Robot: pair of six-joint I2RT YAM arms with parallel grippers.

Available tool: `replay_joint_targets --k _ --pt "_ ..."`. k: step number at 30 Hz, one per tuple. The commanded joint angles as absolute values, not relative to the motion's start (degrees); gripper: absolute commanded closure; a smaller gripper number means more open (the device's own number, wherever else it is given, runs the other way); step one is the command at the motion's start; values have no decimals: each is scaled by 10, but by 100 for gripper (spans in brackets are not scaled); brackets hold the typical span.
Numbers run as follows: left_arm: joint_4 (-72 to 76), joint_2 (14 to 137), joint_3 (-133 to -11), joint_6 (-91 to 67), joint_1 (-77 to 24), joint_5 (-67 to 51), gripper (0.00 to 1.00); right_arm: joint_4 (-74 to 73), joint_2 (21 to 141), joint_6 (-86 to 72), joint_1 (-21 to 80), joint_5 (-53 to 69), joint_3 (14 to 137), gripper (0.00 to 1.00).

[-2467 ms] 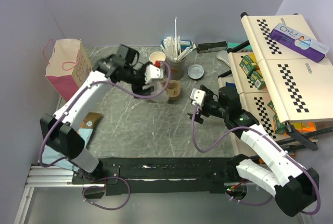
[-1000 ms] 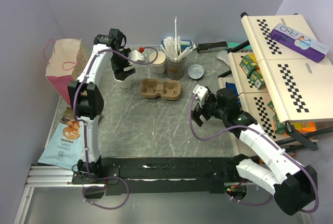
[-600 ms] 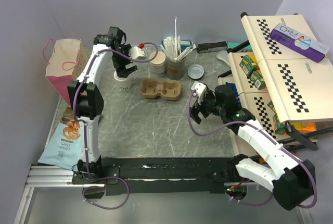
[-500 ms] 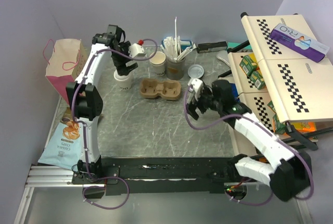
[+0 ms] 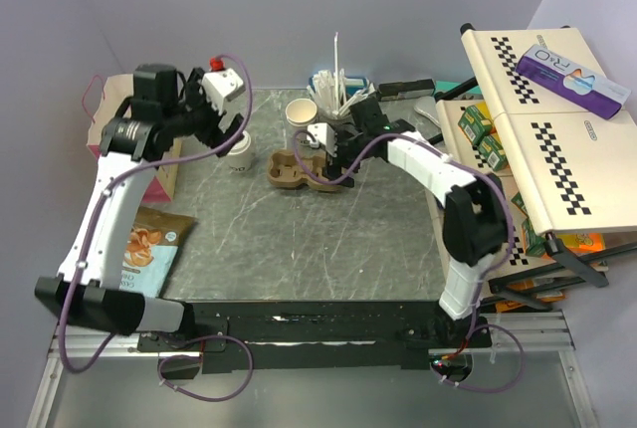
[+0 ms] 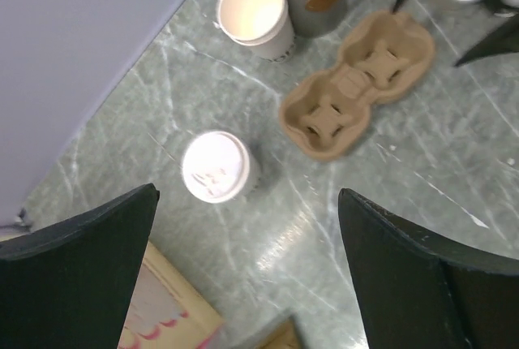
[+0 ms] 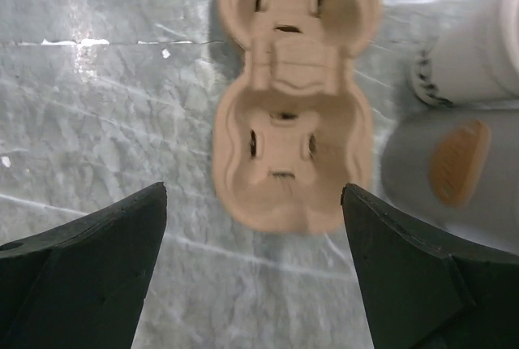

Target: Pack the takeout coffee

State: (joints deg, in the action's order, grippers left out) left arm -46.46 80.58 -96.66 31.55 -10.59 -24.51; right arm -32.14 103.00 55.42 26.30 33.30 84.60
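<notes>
One takeout coffee cup (image 5: 237, 154) stands on the table with its white lid on, left of the brown two-cup tray (image 5: 290, 171). A second paper cup (image 5: 301, 112), open with a tan inside, stands behind the tray. My left gripper (image 5: 221, 127) hangs open above the lidded cup (image 6: 215, 166) with nothing between its fingers (image 6: 81, 268). My right gripper (image 5: 333, 157) is open and low over the tray's near pocket (image 7: 292, 162), also holding nothing. The left wrist view shows the open cup (image 6: 253, 12) and the tray (image 6: 357, 81) as well.
A grey cup of straws and stirrers (image 5: 338, 114) stands right behind the tray, close beside my right gripper (image 7: 450, 162). A pink paper bag (image 5: 109, 119) stands at the far left, with a snack packet (image 5: 144, 244) in front of it. A rack of boxes (image 5: 518, 100) fills the right side.
My left arm has pulled back and up from the lidded cup, leaving it standing. My right arm has swung from the right of the table to above the tray.
</notes>
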Motion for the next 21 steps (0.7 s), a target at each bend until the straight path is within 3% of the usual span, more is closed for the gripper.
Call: replay_joint_targets --k 1,11,15,21 --pt "-423 755 -876 244 -105 -251 1 -423 1090 641 272 367 928 7" --pt "-428 714 -831 234 -100 -243 1 -478 1196 658 287 323 1003 9" --pt "-422 713 -833 234 -98 -238 1 -460 1218 583 291 283 1016 18" --pt "-413 715 -826 235 -98 -254 0 -414 1195 471 291 230 961 41"
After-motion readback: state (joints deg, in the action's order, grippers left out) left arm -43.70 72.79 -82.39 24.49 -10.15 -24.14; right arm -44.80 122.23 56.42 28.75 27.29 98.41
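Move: The cup carrier's middle lies about 4 cm ahead of the right hand, 8 cm to its left and 12 cm below; its right cell is 4 cm ahead and only 3 cm left. The straw holder stands some 13 cm ahead and 1 cm left, the empty cup stack 14 cm ahead and 9 cm left, their middles about 6 cm below that hand. From the left hand, the carrier lies about 10 cm ahead, 15 cm right and 25 cm below. Lower the right gripper about 9 cm, almost straight down, onto the near wall of the carrier's right cell, tipping the fingers some 20 degrees steeper. Late in the descent start closing, by roughly a third, with one finger inside the cell and the other outside its near wall. Meanwhile ease the open left gripper some 3 cm back and about 5 cm down. ##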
